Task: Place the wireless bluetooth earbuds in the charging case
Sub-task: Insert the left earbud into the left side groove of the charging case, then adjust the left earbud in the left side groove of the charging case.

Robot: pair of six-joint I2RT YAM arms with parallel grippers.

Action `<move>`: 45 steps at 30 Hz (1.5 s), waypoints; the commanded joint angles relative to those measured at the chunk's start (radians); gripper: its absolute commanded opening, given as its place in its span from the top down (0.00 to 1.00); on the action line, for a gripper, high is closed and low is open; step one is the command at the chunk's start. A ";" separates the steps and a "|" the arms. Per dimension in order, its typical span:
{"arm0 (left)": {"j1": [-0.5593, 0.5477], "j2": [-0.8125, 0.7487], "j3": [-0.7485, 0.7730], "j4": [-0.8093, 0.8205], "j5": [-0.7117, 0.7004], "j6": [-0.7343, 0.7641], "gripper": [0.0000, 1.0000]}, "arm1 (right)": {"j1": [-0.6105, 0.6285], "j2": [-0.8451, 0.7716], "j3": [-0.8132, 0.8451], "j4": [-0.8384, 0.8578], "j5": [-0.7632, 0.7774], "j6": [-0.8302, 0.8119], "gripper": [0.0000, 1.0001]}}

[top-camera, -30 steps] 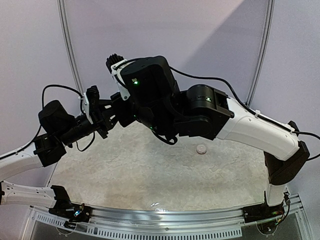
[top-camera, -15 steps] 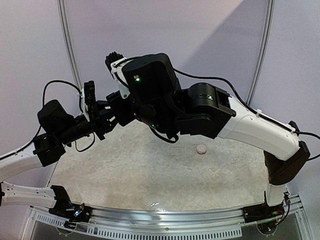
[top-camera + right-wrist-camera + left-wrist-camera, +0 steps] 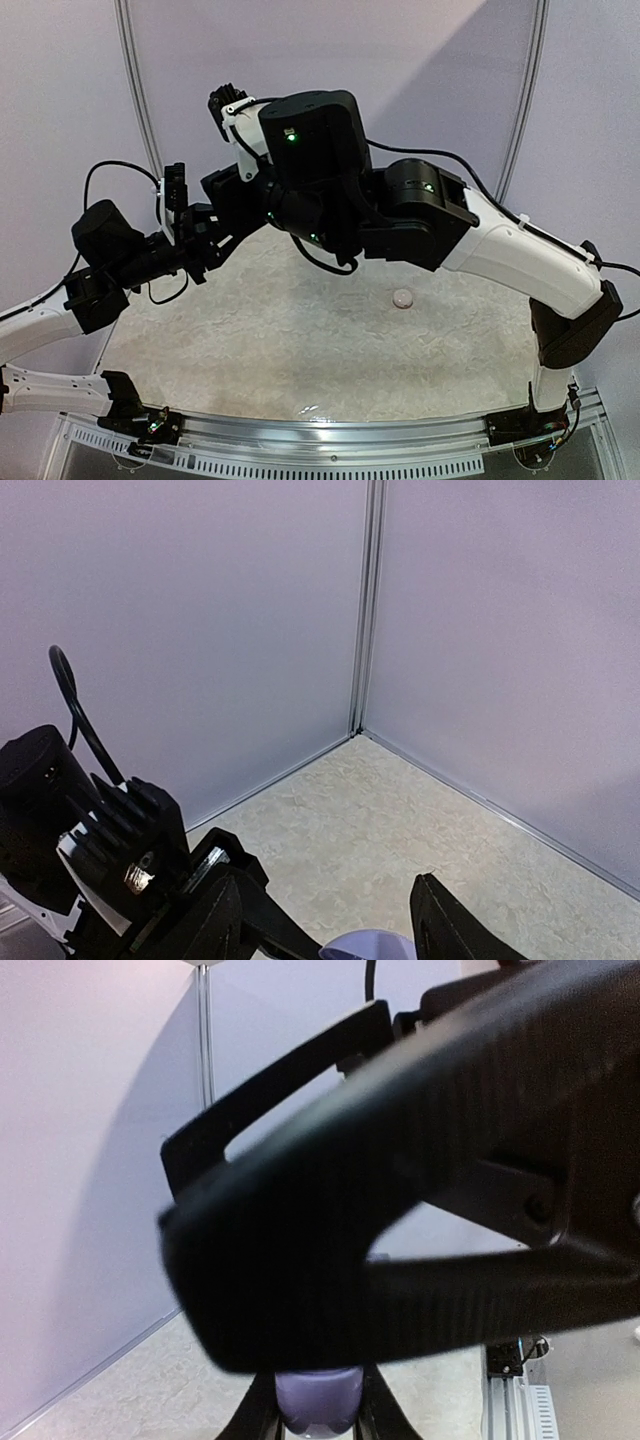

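The pale lavender charging case (image 3: 318, 1395) sits pinched between the fingers of my left gripper (image 3: 318, 1418), which is shut on it and held in the air at the back left (image 3: 203, 228). My right gripper (image 3: 335, 930) hovers right at the case with its jaws apart. The case's rounded top (image 3: 365, 947) shows low between its fingers, nearer the right one. One black right finger (image 3: 400, 1190) crosses close in front of the left wrist camera. One small whitish earbud (image 3: 403, 298) lies on the table, right of centre. In the top view the case is hidden behind the grippers.
The pale mottled table top (image 3: 300, 350) ends in lavender walls meeting at a back corner (image 3: 358, 730). A metal rail (image 3: 330, 435) runs along the near edge with both arm bases. Black cables loop off the left wrist (image 3: 110, 172).
The right gripper's jaws have spread wider around the case. The right wrist has lifted and tilted upward a little. The left gripper stays shut on the case and has turned slightly.
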 commanded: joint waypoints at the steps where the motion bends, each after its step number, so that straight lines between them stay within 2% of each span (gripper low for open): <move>1: 0.014 -0.012 -0.004 -0.007 0.010 -0.011 1.00 | -0.004 -0.066 0.015 0.061 -0.031 -0.006 0.39; 10: 0.018 -0.019 -0.004 -0.008 0.012 -0.006 1.00 | -0.014 -0.107 0.007 0.063 -0.029 -0.004 0.39; 14: 0.024 -0.022 -0.005 -0.006 0.015 -0.007 1.00 | -0.017 -0.188 -0.085 0.089 -0.135 -0.024 0.41; 21: 0.035 -0.027 -0.008 0.012 0.016 0.019 1.00 | -0.048 -0.358 -0.276 -0.048 -0.264 0.045 0.79; 26: 0.035 -0.021 -0.003 0.017 0.024 0.031 1.00 | -0.049 -0.332 -0.257 -0.135 -0.319 0.093 1.00; 35: 0.035 -0.019 0.002 0.010 0.032 0.037 1.00 | -0.050 -0.224 -0.184 -0.141 -0.343 0.080 1.00; 45: 0.034 -0.018 0.001 0.010 0.031 0.036 1.00 | -0.056 -0.205 -0.191 -0.155 -0.349 0.103 1.00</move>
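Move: The left earbud, standing in the open charging case, lies about 3 cm below the right hand's empty, spread fingers, 1 cm back and some 2 cm to the right. The case body is about 5 cm below that hand, straight right by 2 cm; the other earbud is roughly 4 cm below, 1 cm ahead and 2 cm right. From the left hand, which grips the case, the left earbud is about 4 cm above, 1 cm back and 1 cm right. The left fingers keep their pinch on the case, almost still, while the right hand lifts clear of it about 5 cm, swings right and a little back, and shuts its fingers fully. It then drops some 7 cm and returns left about 5 cm, turning counter-clockwise and tipping down, so the closed tips stop right beside the protruding left earbud; actual contact can't be made out. ##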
